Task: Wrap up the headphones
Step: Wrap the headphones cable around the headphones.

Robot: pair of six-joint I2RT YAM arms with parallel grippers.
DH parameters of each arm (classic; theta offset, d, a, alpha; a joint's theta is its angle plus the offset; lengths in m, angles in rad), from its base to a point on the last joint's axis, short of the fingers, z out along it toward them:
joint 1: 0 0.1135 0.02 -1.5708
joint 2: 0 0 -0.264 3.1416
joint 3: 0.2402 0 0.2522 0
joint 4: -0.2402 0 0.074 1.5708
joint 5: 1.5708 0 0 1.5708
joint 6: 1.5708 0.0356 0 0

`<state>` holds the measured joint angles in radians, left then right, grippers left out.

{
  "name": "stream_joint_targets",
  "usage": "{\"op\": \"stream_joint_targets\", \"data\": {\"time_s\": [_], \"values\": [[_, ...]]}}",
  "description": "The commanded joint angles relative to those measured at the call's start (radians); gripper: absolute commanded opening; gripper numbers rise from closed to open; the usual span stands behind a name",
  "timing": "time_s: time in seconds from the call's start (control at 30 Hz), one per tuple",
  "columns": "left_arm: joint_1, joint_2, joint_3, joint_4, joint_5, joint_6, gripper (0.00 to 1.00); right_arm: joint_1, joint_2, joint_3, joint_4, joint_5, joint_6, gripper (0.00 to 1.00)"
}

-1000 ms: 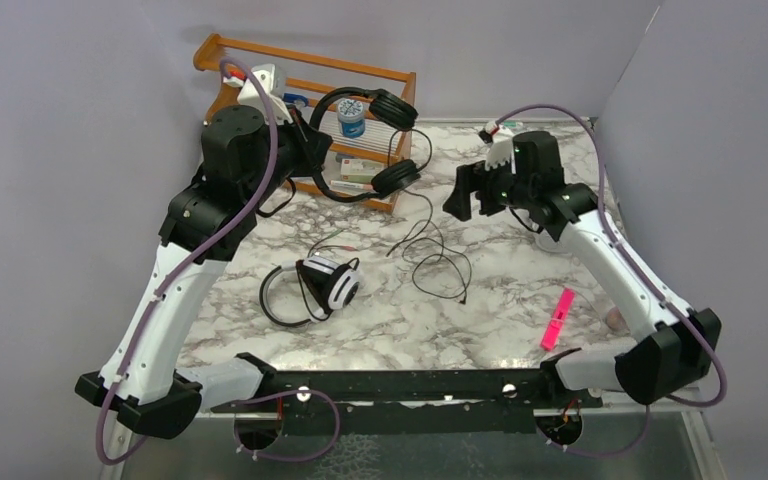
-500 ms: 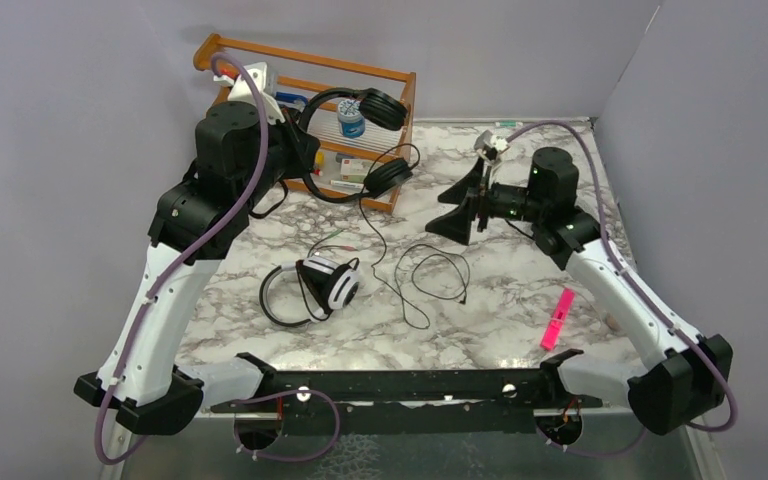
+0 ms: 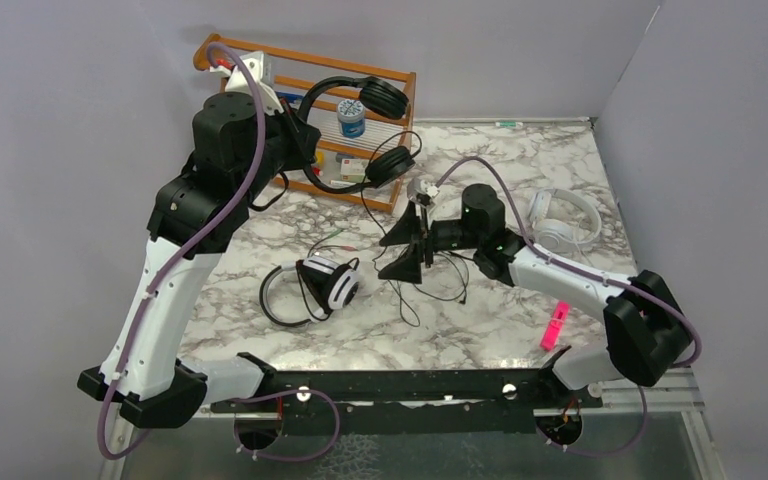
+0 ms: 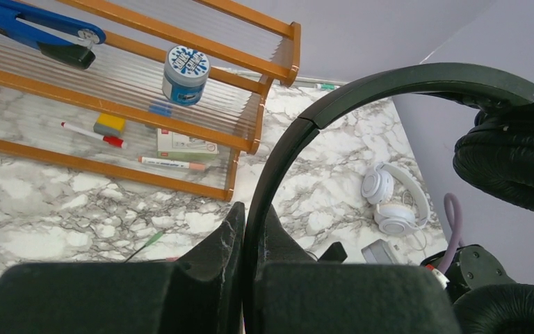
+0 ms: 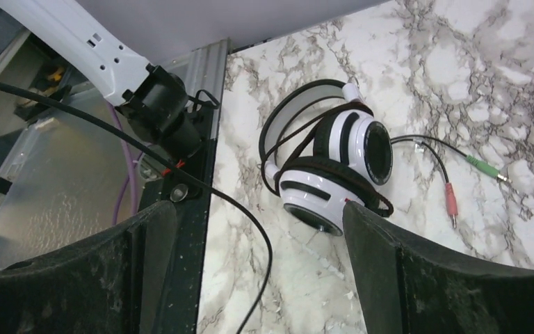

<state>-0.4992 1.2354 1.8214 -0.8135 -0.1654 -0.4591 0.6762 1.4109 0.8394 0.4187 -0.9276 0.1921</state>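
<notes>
My left gripper [image 3: 298, 140] is shut on the headband of the all-black headphones [image 3: 360, 125], held up in front of the wooden rack. In the left wrist view the band [image 4: 361, 90] runs between the gripper's [image 4: 252, 229] closed jaws. Their black cord [image 3: 378, 235] hangs to the table. My right gripper [image 3: 406, 250] stands open well above the table's middle, and the cord [image 5: 264, 239] passes between its jaws [image 5: 256, 212] untouched. The white headphones with black pads [image 3: 330, 283] lie there, their cord wound round them [image 5: 334, 167]. All-white headphones [image 3: 563, 222] lie at the right.
The wooden rack [image 3: 310, 58] at the back left holds a blue-lidded jar [image 3: 351, 122], pens and a blue tool [image 4: 35, 28]. A pink highlighter [image 3: 557, 318] lies near the right front. Green and pink plugs [image 5: 483, 170] lie beside the wrapped headphones. Walls close the back and right.
My right arm has swung from the back right to above the table's middle, over the cord, uncovering the all-white headphones. My left arm has lifted the black headphones slightly.
</notes>
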Motion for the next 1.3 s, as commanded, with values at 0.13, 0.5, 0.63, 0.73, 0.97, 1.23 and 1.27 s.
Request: {"op": "stream_joint_targets", "data": {"time_s": [0.13,0.5,0.63,0.73,0.97,1.23,1.27], "values": [[0.002,0.002,0.074,0.019,0.003,-0.032,0.0,0.073,0.138,0.02,0.29,-0.016,0.052,0.88],[0.002,0.022,0.012,0.055,-0.177,-0.008,0.0,0.117,-0.194,-0.109,0.07,0.266,0.154,0.0],[0.003,0.02,-0.07,0.129,-0.292,-0.013,0.0,0.118,-0.387,0.016,-0.384,0.447,0.066,0.0],[0.007,0.041,-0.112,0.161,-0.359,0.028,0.0,0.117,-0.452,0.15,-0.612,0.483,0.045,0.0],[0.007,0.01,-0.395,0.29,-0.349,0.316,0.0,0.117,-0.281,0.68,-1.111,0.553,-0.177,0.0],[0.007,-0.104,-0.646,0.358,-0.057,0.467,0.0,0.118,-0.092,1.049,-1.245,0.636,-0.409,0.0],[0.007,-0.115,-0.666,0.365,-0.035,0.483,0.0,0.118,-0.063,1.092,-1.256,0.613,-0.424,0.0]]}}
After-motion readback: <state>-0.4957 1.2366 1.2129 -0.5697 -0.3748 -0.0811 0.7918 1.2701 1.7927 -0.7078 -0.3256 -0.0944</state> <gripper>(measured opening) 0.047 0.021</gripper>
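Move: The free right hand is open around the hanging headphones cable, whose part to be gripped lies about 4 cm to its left, 2 cm back and 1 cm below. The raised black headphones stand about 9 cm ahead of it, 5 cm left and 20 cm higher; the white headphones on the table about 4 cm ahead, 16 cm left and 19 cm below. From the left hand, gripping the black headband, that cable part lies about 8 cm back, 10 cm right and 24 cm below. Leftward about 4 cm and a little back, the right hand brings its open fingers over the cable and shuts them on it, then carries it up some 24 cm and about 10 cm to the right, turning roughly 30 degrees clockwise. The left hand, still holding the headband, eases forward and left, then sinks quickly about 20 cm, its left side rolling up some 35 degrees. ##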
